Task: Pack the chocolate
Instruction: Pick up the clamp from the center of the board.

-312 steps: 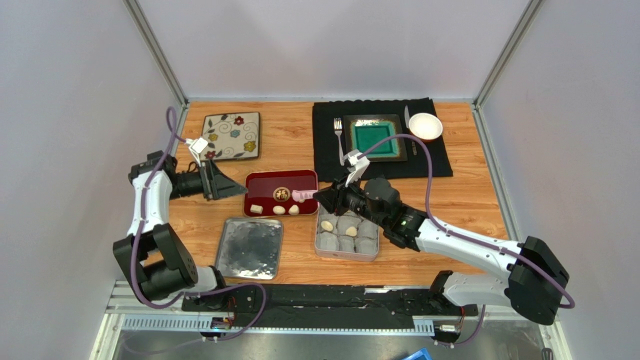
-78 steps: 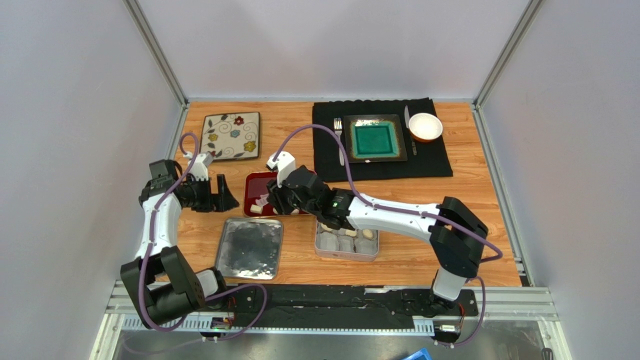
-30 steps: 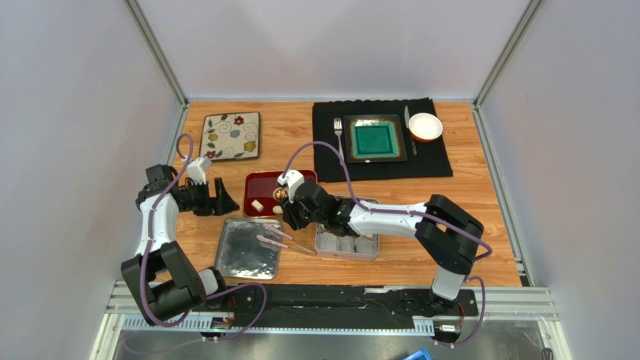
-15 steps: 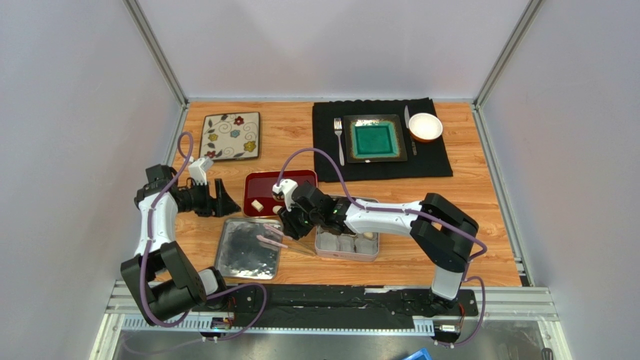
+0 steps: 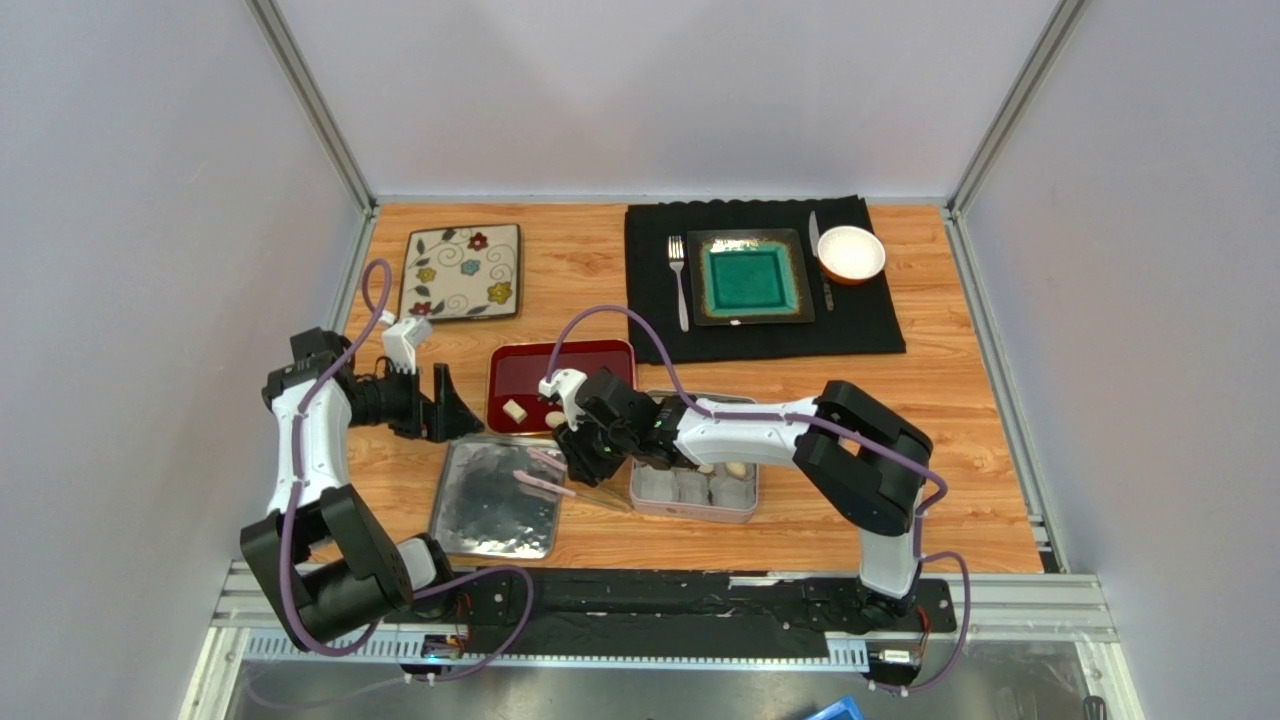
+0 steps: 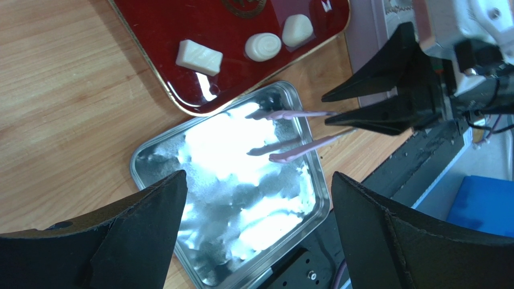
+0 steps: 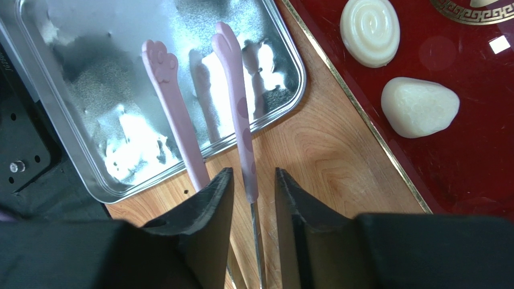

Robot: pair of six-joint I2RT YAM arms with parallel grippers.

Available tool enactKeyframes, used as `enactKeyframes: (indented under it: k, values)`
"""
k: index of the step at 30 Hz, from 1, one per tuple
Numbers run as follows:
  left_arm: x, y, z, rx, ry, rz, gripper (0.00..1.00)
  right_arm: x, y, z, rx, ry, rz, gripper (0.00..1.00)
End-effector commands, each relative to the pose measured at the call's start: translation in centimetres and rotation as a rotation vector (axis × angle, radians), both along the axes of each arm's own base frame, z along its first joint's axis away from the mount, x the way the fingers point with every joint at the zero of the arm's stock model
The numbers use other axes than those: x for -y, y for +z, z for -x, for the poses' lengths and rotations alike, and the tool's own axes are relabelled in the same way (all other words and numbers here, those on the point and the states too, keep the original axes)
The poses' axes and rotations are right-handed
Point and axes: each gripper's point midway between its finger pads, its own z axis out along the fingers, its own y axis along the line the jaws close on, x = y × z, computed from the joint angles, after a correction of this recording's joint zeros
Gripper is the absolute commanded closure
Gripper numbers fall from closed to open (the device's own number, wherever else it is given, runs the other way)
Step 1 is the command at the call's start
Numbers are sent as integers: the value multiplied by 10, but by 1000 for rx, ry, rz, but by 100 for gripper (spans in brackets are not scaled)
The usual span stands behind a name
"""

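Observation:
Three pieces of the chocolate lie on the red tray (image 6: 181, 24): a block (image 6: 199, 57), a swirled round (image 6: 262, 46) and a lump (image 6: 297, 30). Another beige piece (image 5: 736, 473) sits among paper cups in the open tin (image 5: 744, 510). Pink paw-tipped tongs (image 7: 235, 78) reach over the corner of the silver lid (image 7: 78, 144). My right gripper (image 7: 253, 173) stands a little apart astride one tong arm, with wood showing on both sides. The other arm passes under its left finger. My left gripper (image 6: 258, 174) hangs wide open and empty above the lid, left of the tray.
A floral plate (image 5: 463, 272) lies at the back left. A black mat carries a green plate (image 5: 747, 278), a fork (image 5: 678, 278) and a white bowl (image 5: 851, 252) at the back right. The right arm stretches across the tin's back half.
The right gripper has moved across and well down over the lid's corner. The tongs have moved from over the red tray to the lid. The left gripper has come down and shifted a little.

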Motion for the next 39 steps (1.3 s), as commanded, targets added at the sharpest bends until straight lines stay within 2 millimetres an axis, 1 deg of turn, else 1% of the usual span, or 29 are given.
enactKeyframes:
  k: [1,5,6,8,9,10,11,12,13,15,16,19,21,22,23,24,26,27,28,29,31,32,33,34,35,36,37,38,39]
  values:
    - [11,29,4,136,-104,25,3,-13,6,-6,23,4,-36,70]
    - [29,47,16,243,-196,89,2,-12,8,-10,42,-15,-41,82]
    - [31,50,17,297,-232,86,2,-10,10,-11,46,-21,-43,89]
    - [39,62,19,350,-252,128,2,-11,29,-14,74,-28,-81,94]
    - [41,65,19,389,-272,124,2,-10,34,-13,78,-28,-89,97]
    - [43,74,18,429,-286,137,2,-11,51,-12,93,-21,-127,98]
    - [48,78,25,420,-294,167,2,-11,58,-11,97,-15,-141,99]
    - [50,82,26,474,-334,155,2,-11,65,-9,103,-7,-152,100]
    - [52,89,25,488,-325,176,2,-13,80,-6,104,12,-185,100]
    - [54,93,24,520,-333,173,2,-12,87,0,88,41,-195,100]
    - [56,94,27,548,-341,168,2,-15,95,5,79,77,-213,100]
    - [64,96,34,602,-385,156,1,-14,106,15,51,135,-231,100]
    - [76,98,42,597,-431,184,1,-14,114,14,34,158,-244,100]
    - [81,102,45,602,-447,199,1,-8,114,12,6,173,-232,100]
    - [86,106,46,601,-454,224,1,-9,125,7,9,174,-245,100]
    - [92,115,49,583,-464,261,1,-6,130,3,5,172,-245,100]
    - [96,130,39,616,-470,293,1,5,140,-7,-12,172,-256,100]
    - [100,138,38,498,-426,362,1,9,149,-10,1,168,-268,100]
    - [96,144,17,578,-433,306,1,15,151,-16,10,150,-259,100]
    - [98,151,15,468,-370,352,1,18,157,-20,31,150,-262,100]
    - [106,162,6,555,-408,279,1,25,164,-26,33,143,-260,100]
    - [112,166,9,590,-441,253,1,27,166,-27,32,145,-257,100]
    - [128,172,19,628,-530,234,1,29,174,-32,52,151,-260,100]
    - [133,168,26,646,-562,180,1,34,173,-32,37,147,-238,100]
    - [137,166,31,735,-647,129,1,37,174,-32,37,151,-225,100]
    - [139,174,36,769,-687,120,1,40,182,-37,53,155,-228,100]
    - [139,164,43,700,-708,130,1,45,180,-32,18,161,-207,100]
    - [137,159,42,768,-768,81,1,48,181,-32,30,179,-197,100]
    - [138,152,49,790,-822,55,1,51,181,-33,42,190,-184,100]
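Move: The clamp lies almost under the right hand, its middle about 1 cm back and 2 cm down, one limb between the half-open fingers. Around this hand, the silver tray is some 11 cm left and 3 cm back, the red tray 12 cm ahead and 2 cm left, and the box of cups 16 cm right and 2 cm ahead. From the left hand, the clamp is roughly 17 cm right, 6 cm back and 10 cm below. The right fingers sink barely 1 cm and shut on one limb of the clamp, near where pink handle meets metal, then carry it up about 15 cm, drifting some 4 cm forward and a little right late on. The left hand, still wide open, rises about 16 cm and swings right over the trays towards the clamp's handles, slightly back, tipping its fingers up towards level and turning clockwise. ##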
